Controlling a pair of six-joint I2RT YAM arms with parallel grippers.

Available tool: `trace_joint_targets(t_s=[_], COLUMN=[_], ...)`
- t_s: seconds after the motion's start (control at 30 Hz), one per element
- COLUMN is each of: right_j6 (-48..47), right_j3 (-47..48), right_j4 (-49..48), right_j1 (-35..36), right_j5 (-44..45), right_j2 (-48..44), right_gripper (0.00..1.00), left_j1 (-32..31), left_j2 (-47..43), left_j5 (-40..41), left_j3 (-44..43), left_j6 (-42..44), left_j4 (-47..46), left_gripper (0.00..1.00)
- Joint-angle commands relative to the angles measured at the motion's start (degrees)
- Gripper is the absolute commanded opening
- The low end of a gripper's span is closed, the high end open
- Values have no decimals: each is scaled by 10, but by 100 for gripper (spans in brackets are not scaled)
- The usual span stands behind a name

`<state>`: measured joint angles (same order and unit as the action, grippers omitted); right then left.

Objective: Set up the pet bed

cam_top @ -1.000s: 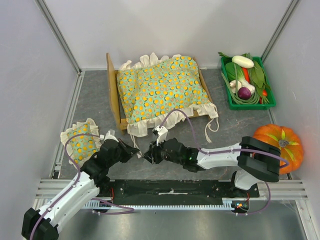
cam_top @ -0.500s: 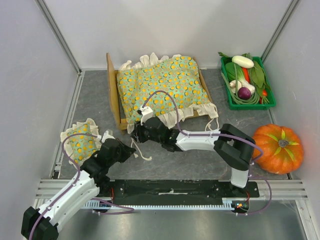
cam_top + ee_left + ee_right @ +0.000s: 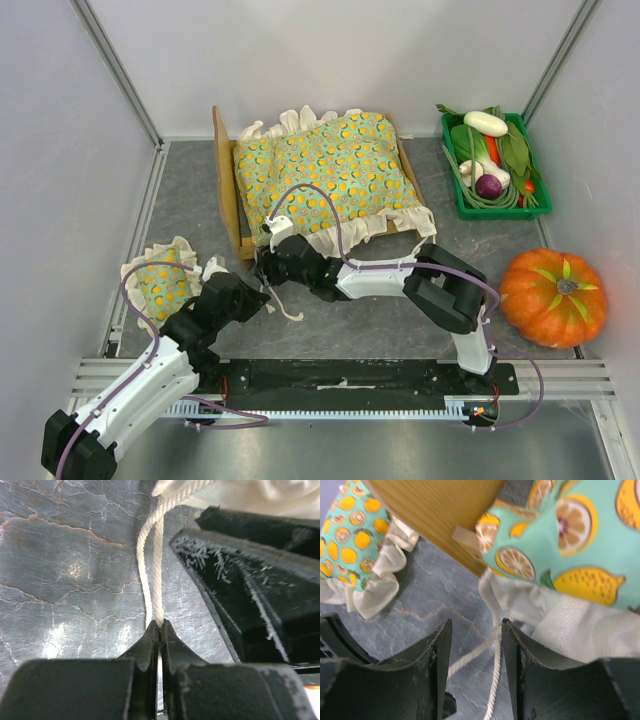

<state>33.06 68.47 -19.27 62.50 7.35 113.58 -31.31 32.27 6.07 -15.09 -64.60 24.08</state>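
Note:
The pet bed stands at the back centre, a light-wood frame with its headboard on the left, under a green orange-dotted cushion. A white cord hangs from the cushion's front-left frill. My left gripper is shut on that cord, pinched at the fingertips. My right gripper is at the bed's front-left corner. In the right wrist view it stands open, with the cord lying between its fingers below the wooden frame and cushion.
A small matching pillow lies at the left, beside my left arm. A green crate of vegetables sits at the back right, an orange pumpkin at the right. White walls enclose the grey mat.
My right arm has swung left and away from me, from the front centre to the bed's front-left corner, and its jaws have widened. The left gripper has kept its grip on the cord.

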Motion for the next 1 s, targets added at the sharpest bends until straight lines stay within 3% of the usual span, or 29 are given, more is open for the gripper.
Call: trace_joint_targets(t_s=[0.0,0.33,0.5,0.53,0.63,0.73,0.97], right_j6=[-21,-17,-25,-26,-31,-35,-34], right_j3=[38,58,50,39,20,-3,-55], right_j4=[-46,-58,-88,-95,-107,-110,-128], right_j1=[1,-4,-4,-6,-5,-9,-14], right_j5=[-3,36,36,33,31,23,-23], right_j2=[22,65,71,69,53,27,-34], right_gripper=[52,47,28,16,5,0,0], left_j1=[1,2,2,2,2,2,5], left_j2=[-2,-11,-11,-11,-10,-8,-11], left_j5=[20,23,24,26,32,43,65], left_j3=[-20,-27,-34,-35,-42,-52,-71], left_j6=[23,22,25,26,27,30,39], left_j4=[-1,13,20,21,29,44,71], left_gripper=[2,2,2,2,2,2,2])
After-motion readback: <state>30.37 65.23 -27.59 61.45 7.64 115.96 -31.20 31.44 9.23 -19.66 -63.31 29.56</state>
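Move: Barely 3 cm off, in line with the right hand's open fingers, the white tie cord runs past the mat's ruffle, about 2 cm ahead, 2 cm left and 2 cm lower. The frame's near corner stands some 4 cm ahead and 4 cm left of the right hand, 4 cm down; the small pillow lies about 20 cm left, 4 cm back and 6 cm down. From the left hand, already pinching the cord farther down, that grasping spot is roughly 8 cm ahead, 2 cm left and about level. Reaching some 3 cm forward and left to the cord beside the frame corner, the right hand rises slightly, then sinks and shuts its fingers, pinching the cord at the ruffle. Once closed, it draws back about 2.5 cm to the right and a little towards the base. The left hand keeps its pinch almost in place, easing up roughly 2 cm and slightly left at the end. ##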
